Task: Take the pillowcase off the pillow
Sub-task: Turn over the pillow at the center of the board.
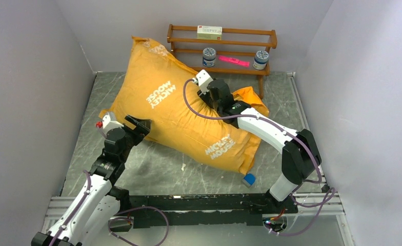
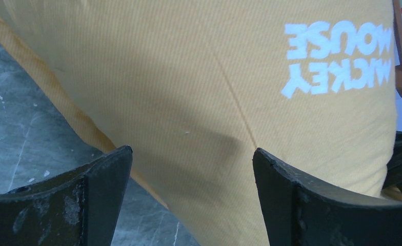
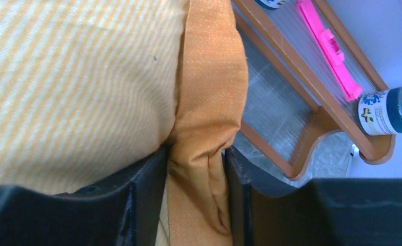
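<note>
The orange-yellow pillowcase [image 1: 178,107] with white "MICKEY MOUSE" lettering lies plump and slanted across the table; the pillow is hidden inside it. My left gripper [image 1: 137,125] is at its near-left edge. In the left wrist view it [image 2: 191,150] stands wide open, the fabric [image 2: 214,77] just beyond its fingertips. My right gripper [image 1: 205,95] reaches over the case's right side near its loose orange end [image 1: 250,97]. In the right wrist view its jaws [image 3: 195,151] stand partly apart, with a creased fold of the darker orange hem [image 3: 209,77] lying loosely between them.
A wooden rack [image 1: 222,38] stands at the back, just behind the pillowcase. It holds a box [image 1: 209,32], two jars [image 1: 209,55] [image 1: 261,59] and a pink item [image 1: 234,61]. A small blue block [image 1: 248,180] lies by the case's near corner. Walls enclose three sides.
</note>
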Controlling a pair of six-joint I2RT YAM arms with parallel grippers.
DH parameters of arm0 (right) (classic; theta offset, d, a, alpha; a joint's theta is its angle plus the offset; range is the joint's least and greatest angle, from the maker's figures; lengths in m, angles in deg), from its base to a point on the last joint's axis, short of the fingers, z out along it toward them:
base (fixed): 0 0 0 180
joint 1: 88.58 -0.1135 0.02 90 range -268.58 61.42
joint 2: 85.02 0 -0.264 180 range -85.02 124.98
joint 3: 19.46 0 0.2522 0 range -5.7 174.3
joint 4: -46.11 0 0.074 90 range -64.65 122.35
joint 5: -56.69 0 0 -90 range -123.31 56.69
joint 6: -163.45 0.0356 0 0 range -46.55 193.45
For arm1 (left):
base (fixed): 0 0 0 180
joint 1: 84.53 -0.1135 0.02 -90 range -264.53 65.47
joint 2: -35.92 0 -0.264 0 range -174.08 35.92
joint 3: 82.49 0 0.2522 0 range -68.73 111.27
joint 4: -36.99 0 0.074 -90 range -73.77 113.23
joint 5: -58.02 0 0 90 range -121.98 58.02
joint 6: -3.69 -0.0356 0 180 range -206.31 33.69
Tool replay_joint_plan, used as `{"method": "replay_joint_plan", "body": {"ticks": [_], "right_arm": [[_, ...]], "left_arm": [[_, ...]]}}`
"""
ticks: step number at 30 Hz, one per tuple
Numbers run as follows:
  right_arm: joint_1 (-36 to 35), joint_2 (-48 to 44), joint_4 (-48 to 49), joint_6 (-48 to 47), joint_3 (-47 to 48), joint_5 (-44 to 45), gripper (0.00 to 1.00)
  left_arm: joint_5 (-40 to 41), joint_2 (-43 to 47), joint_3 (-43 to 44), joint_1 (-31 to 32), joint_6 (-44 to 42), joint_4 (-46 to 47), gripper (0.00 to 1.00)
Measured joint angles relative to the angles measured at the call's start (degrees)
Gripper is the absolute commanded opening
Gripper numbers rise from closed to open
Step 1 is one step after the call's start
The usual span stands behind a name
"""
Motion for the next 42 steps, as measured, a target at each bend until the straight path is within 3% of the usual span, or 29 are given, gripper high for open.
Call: {"method": "replay_joint_plan", "body": {"ticks": [11, 13, 29, 42], "right_arm": [[0.8, -6.1, -2.3, 1.7, 0.0, 1.3, 0.96], [0.7, -8.8, -3.0, 3.1, -0.6, 1.2, 0.99], [-0.3, -31.2, -3.8, 16.3, -16.1, -1.0, 1.00], [-0.4, -35.1, -2.2, 22.9, -22.3, -9.8, 1.00]], "left_arm": [[-0.1, -0.7, -2.2, 0.0, 3.7, 5.9, 0.92], [0.3, -0.5, -2.9, 0.0, 4.8, 7.0, 0.92], [1.8, 0.0, -7.1, 0.0, 10.3, 11.7, 0.93], [1.7, -6.7, -12.1, 0.0, 13.6, 24.5, 0.93]]}}
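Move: The right hand has the pillow's far orange hem between its fingers; the pillow's middle lies about 3 cm back, 6 cm left and 8 cm below it. The rack stands roughly 15 cm ahead and 6 cm right of this hand. The blue block lies some 32 cm back and 17 cm right of it, about 19 cm down. From the left hand, the pillow's middle is some 8 cm ahead, 17 cm right and 5 cm lower. The right hand opens wide, releases the far hem and backs off about 12 cm, rising then sinking. ##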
